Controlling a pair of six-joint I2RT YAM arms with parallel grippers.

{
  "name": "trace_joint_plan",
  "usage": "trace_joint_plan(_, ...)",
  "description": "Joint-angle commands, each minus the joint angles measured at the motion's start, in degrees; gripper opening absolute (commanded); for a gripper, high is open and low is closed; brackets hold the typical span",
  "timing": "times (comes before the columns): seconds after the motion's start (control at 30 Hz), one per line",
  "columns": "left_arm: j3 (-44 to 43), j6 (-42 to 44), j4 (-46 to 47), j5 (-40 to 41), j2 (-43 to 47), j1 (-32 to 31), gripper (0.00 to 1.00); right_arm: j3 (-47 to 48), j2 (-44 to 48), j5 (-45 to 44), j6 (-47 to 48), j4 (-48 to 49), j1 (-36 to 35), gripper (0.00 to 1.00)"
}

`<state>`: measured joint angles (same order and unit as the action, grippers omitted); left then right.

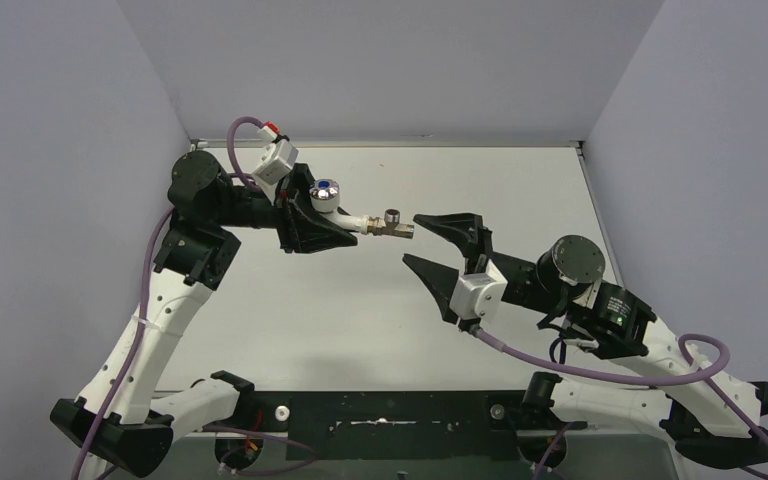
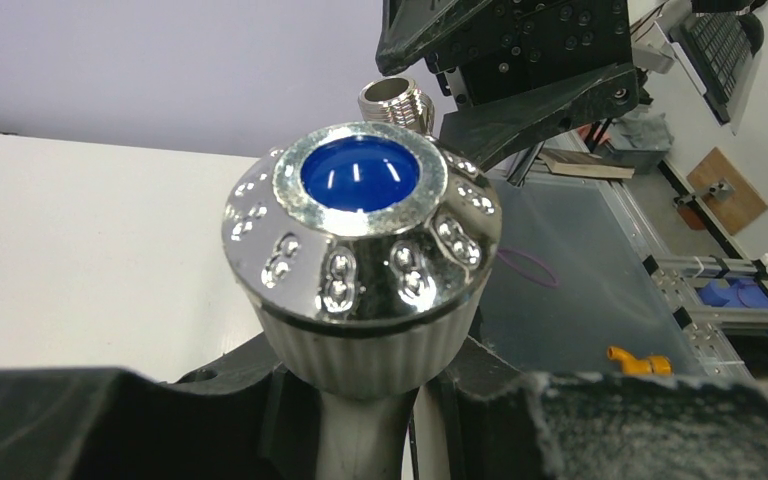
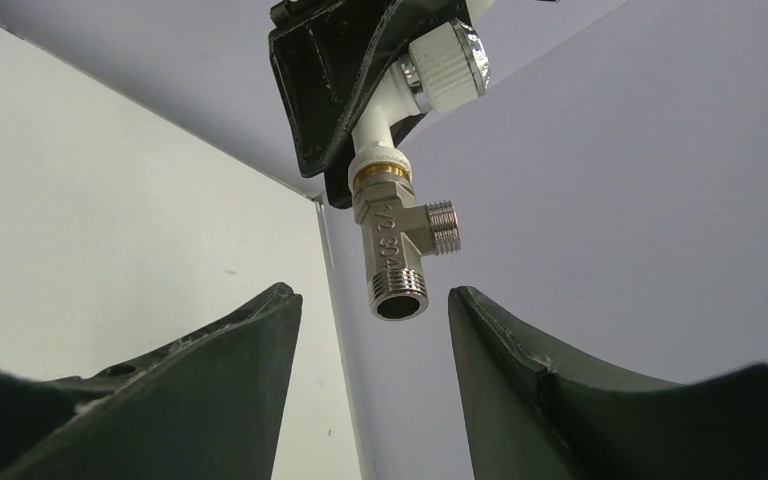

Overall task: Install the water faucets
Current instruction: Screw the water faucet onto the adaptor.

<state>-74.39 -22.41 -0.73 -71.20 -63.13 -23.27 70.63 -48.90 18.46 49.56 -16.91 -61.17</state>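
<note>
My left gripper (image 1: 345, 228) is shut on the white body of a water faucet (image 1: 355, 218) and holds it above the table, pointing right. The faucet's chrome knob with a blue dot (image 2: 360, 230) fills the left wrist view, above the clamping fingers (image 2: 210, 420). A grey metal threaded tee fitting (image 1: 393, 222) sits on the faucet's outer end, below a brass ring (image 3: 380, 172). My right gripper (image 1: 410, 238) stands open just right of the fitting. In the right wrist view the fitting's open threaded end (image 3: 398, 300) hangs between the two spread fingers (image 3: 220, 370), touching neither.
The white table (image 1: 360, 320) is enclosed by grey walls at the back and sides. A black base strip (image 1: 390, 420) runs along the near edge between the arm bases. Purple cables (image 1: 580, 365) trail from both wrists.
</note>
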Motion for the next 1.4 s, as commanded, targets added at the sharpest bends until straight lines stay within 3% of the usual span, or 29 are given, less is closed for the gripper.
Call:
trace_joint_plan(0.0,-0.58,-1.05,4.05,-1.2,0.87,0.01,0.0,1.73,-0.27,0.35,2.56,3.72,-0.09,0.56)
trace_joint_plan(0.63,0.34,-1.32,4.46,-2.47,0.99,0.04,0.0,2.79,-2.21,1.58,3.55,5.47,-0.18,0.43)
trace_joint_plan(1.07,0.26,-1.31,4.95,-2.32,0.67,0.06,0.0,1.29,-1.91,0.36,2.31,6.15,-0.17,0.22)
trace_joint_plan(1.2,0.23,-1.24,5.12,-2.82,0.49,0.06,0.0,1.5,-2.02,0.1,-0.82,6.26,-0.18,0.14)
trace_joint_plan(1.37,0.3,-0.21,5.45,-2.11,1.47,0.06,0.0,2.87,-3.29,-2.44,-13.09,6.47,-0.05,0.05)
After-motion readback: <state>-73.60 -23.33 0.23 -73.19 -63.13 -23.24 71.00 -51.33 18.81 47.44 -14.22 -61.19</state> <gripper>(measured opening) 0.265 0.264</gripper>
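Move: The metal adaptor's middle lies about 3 cm to the right hand's left and 1 cm ahead, level with its open fingers, bare threaded end towards them. The faucet's white body is some 9 cm left and 3 cm ahead of that hand, 1 cm higher. From the left hand, which already holds the faucet, the adaptor is about 5 cm to the right, at the same height and neither ahead nor back. The right hand eases about 1.5 cm left, mostly, onto the adaptor's threaded end and closes, pinching it. ##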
